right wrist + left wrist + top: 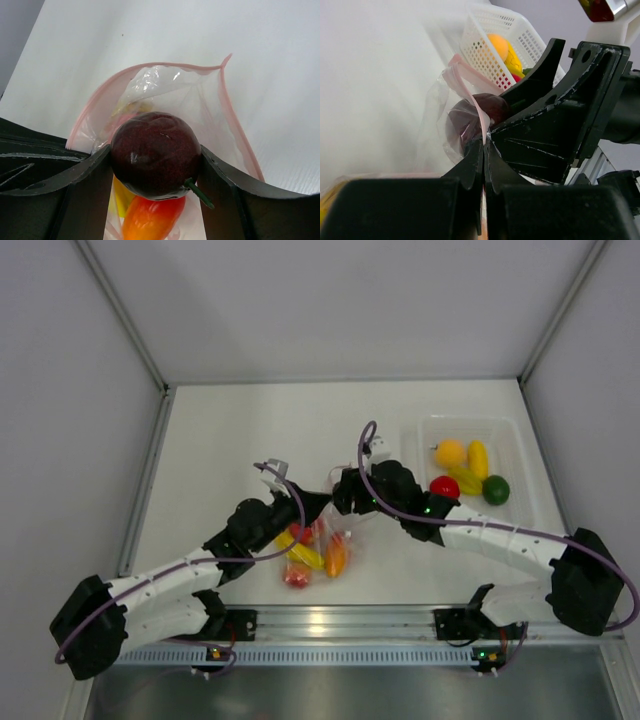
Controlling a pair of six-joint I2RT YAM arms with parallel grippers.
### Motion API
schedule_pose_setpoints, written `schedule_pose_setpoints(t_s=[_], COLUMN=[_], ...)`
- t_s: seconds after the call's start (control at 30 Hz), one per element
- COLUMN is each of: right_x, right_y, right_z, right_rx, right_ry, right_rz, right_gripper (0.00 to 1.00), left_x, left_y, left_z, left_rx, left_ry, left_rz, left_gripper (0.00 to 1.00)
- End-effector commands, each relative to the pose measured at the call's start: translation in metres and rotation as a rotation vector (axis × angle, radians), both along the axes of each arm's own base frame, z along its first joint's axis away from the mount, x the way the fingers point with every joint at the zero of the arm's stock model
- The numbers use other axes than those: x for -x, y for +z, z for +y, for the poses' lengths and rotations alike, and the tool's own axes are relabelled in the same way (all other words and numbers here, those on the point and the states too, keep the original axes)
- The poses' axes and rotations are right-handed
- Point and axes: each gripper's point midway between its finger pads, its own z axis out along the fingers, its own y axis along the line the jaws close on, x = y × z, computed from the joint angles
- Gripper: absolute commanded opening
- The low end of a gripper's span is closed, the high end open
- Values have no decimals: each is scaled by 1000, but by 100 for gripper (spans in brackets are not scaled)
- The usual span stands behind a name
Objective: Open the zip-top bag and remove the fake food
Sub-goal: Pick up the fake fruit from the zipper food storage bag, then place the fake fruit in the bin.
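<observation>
The zip-top bag [318,545] lies between the two arms, its pink zip strip [165,65] gaping open. My left gripper [484,142] is shut on the bag's rim, with the thin plastic pinched between its fingertips. At the bag's mouth my right gripper [155,160] is shut on a dark purple fake fruit [154,152] with a green stem. Inside the bag, under that fruit, lie an orange-red piece [150,220] and a yellow piece [117,200]. From above, the two grippers meet at the bag's far end, left gripper [318,502] beside right gripper [345,495].
A tray [430,430] at the back right holds an orange fruit [449,452], a yellow piece [478,458], a red one [445,486] and a green lime [496,489]. Walls close the table on three sides. A metal rail runs along the near edge.
</observation>
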Motion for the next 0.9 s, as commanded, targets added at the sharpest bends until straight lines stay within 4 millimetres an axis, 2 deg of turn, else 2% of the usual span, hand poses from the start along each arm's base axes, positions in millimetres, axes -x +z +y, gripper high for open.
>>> schedule_pose_setpoints(t_s=[0.0,0.17,0.23,0.5,0.6,0.67,0.7,0.73,0.8,0.83,0.87], right_x=[-10,-6,-3,12,9,-1,-4,-11,-20,-29,-32], right_y=[48,39,42,61,74,82,95,92,99,95,92], right_z=[6,-7,-14,-38,-61,-84,-96,-116,-141,-165,-172], right_rx=[-74,21,26,17,2,14,7,37,61,93,94], right_ry=[-2,-9,-14,-1,-44,-109,-141,-200,-262,-328,-335], right_rz=[-87,-54,-59,-73,-92,-113,-139,-126,-143,-128,-112], right_gripper=[20,19,19,19,19,19,19,19,20,20,20], left_x=[-3,-15,-18,-19,-16,-13,-12,-11,-11,-13,-14], left_y=[13,3,2,3,5,9,11,15,11,15,14], left_z=[-3,15,23,19,18,17,17,16,15,13,13], left_rx=[19,37,54,58,63,68,65,69,46,40,29], left_ry=[2,130,178,167,153,133,124,118,111,114,119], left_rz=[-25,15,25,33,28,15,8,3,23,28,36], left_gripper=[0,0,0,0,0,0,0,0,0,0,0])
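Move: The right hand already grips the dark red fruit at the bag's mouth, the film still partly around it; the white basket it is bound for has its middle some 30 cm to the right, 14 cm ahead and 11 cm lower. The tomato in there is about 23 cm right, 11 cm ahead. The orange pepper lies in the bag roughly 5 cm back, 2 cm left and 12 cm below. From the left hand, pinching the bag's rim, the basket is about 34 cm right and 14 cm ahead. Slowly upward at first, then sweeping fast to the right, the right hand takes the gripped dark fruit off from the bag's mouth towards the basket, about 13 cm across and 8 cm up, turning some 15 degrees clockwise with its fingers set as they were. The left hand keeps the rim pinched shut in its fingers and eases about 2 cm left and forward. ##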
